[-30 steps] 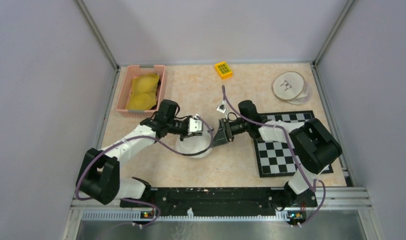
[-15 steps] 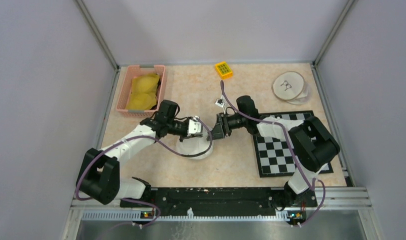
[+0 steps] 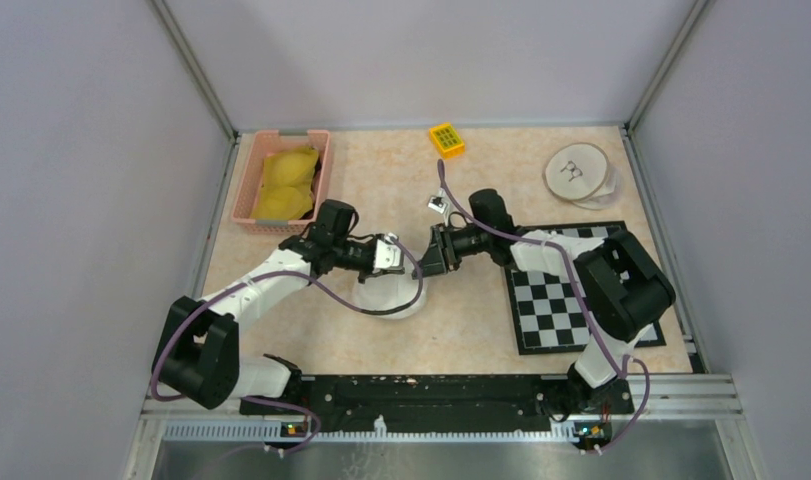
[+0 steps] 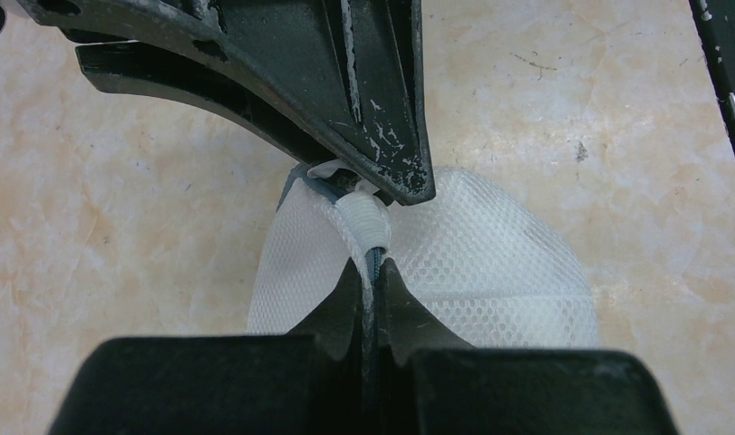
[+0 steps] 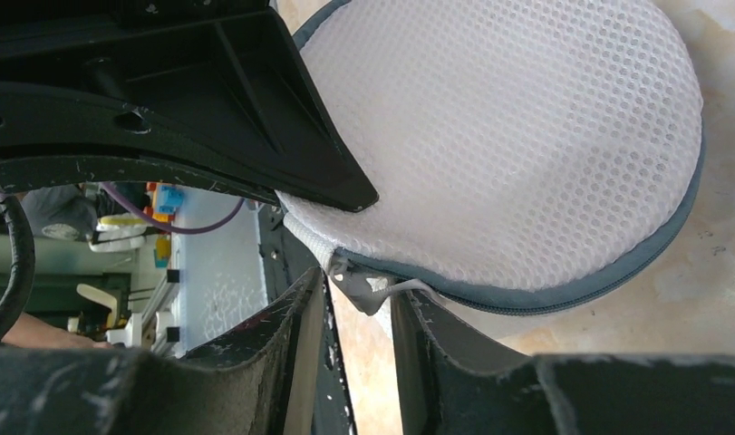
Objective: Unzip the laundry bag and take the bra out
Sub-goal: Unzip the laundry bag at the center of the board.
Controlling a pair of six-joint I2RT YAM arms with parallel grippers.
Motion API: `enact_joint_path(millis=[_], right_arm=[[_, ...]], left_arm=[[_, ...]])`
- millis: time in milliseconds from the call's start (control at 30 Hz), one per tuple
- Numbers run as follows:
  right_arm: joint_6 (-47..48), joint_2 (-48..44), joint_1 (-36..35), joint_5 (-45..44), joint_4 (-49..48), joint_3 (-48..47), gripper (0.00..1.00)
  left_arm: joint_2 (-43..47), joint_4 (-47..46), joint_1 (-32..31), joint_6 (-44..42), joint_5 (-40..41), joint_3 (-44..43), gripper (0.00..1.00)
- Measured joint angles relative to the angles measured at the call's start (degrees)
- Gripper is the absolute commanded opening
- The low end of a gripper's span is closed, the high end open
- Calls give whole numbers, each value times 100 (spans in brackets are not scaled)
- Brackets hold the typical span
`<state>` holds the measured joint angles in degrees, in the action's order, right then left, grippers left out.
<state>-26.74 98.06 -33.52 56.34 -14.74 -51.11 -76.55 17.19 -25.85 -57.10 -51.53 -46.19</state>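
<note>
The white mesh laundry bag (image 3: pixel 389 296) lies on the table between the two arms, with a grey zipper along its rim. My left gripper (image 4: pixel 372 272) is shut on the bag's zipper edge (image 4: pixel 363 222). From the right, my right gripper (image 5: pixel 363 294) reaches the same corner, its jaws narrowly open. The white zip pull (image 5: pixel 371 288) sits between its fingers (image 5: pixel 427 317), with a gap still showing on the left side. In the top view the two grippers meet tip to tip over the bag's upper right edge (image 3: pixel 417 262). The bra is hidden; nothing shows through the mesh (image 5: pixel 508 136).
A pink basket (image 3: pixel 243 190) with yellow padded items (image 3: pixel 286 180) stands at the back left. A small yellow box (image 3: pixel 446 139) is at the back middle, wooden discs (image 3: pixel 579 172) at the back right. A chessboard mat (image 3: pixel 566 295) lies under the right arm.
My right gripper has moved left up to the bag's corner and its jaws have narrowed around the zip pull. The left gripper has kept its hold in place.
</note>
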Motion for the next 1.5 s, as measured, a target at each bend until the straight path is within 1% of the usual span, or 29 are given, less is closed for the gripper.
enact_joint_path(millis=[67,133,167,200,433,633,967,1000,1067,1100,1167,1200,1300,1400,1433,1500], right_arm=[[-4,9,-11,-61,31,-42,27],[-20,26,-13,-111,57,-79,14],[-39,42,-13,-116,70,-101,4],[-37,63,-13,-118,70,-120,0],[52,101,44,-153,243,-155,0],[437,98,149,-343,562,-149,0],[787,98,293,-643,839,-140,0],[804,98,308,-654,846,-138,0],[809,90,308,-636,804,-122,0],[802,63,299,-623,767,-85,0],[761,-4,282,-579,702,-15,0],[728,-42,275,-566,669,13,0],[654,-116,249,-546,614,59,0],[546,-170,243,-496,490,136,0],[507,-179,225,-468,426,166,0],[463,-190,192,-417,374,201,0]], left_arm=[[0,-2,11,0,-7,0,0],[0,-4,22,0,-7,0,0],[0,-9,24,0,-2,0,0],[0,-9,26,0,11,0,0],[2,11,24,-28,192,0,0],[22,61,2,-319,319,22,0],[50,85,-13,-787,533,72,0],[66,83,-13,-809,562,79,2],[111,74,-13,-855,619,96,10],[142,61,-13,-892,621,103,17],[208,50,-13,-1001,603,109,37],[247,59,-13,-1060,592,109,44],[415,118,-15,-1241,575,109,59],[584,341,-35,-1342,549,85,70],[632,446,-52,-1327,562,61,76],[682,586,-105,-1154,619,-22,78]])
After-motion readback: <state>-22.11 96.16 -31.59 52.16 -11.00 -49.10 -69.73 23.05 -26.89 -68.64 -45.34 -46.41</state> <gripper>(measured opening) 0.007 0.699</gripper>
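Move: The zipper pull is right at the right fingertips, only about 1 cm to the left and 1 cm farther out. The white zip-end patch sits some 3 cm left and 1 cm back from the right hand, and the laundry bag's body about 7 cm left, 5 cm back and 6 cm below. From the left hand, already pinching the zippered edge, the pull is some 5 cm right, level front to back and 1 cm lower; the bag's body is 5 cm back, 1 cm left and 6 cm below. The right fingers, half-closed around the zipper pull, ease a little forward and shut on it, then draw it about 4–5 cm forward, down and to the right, away from the left hand, before backing up and back by roughly 2 cm with the pull still pinched. The left hand keeps its pinch on the zippered edge and gives about 1–2 cm forward, left and down, then opens wide, letting go of the edge as it rises nearly 3 cm and comes back, its wrist turning some 15 degrees. ##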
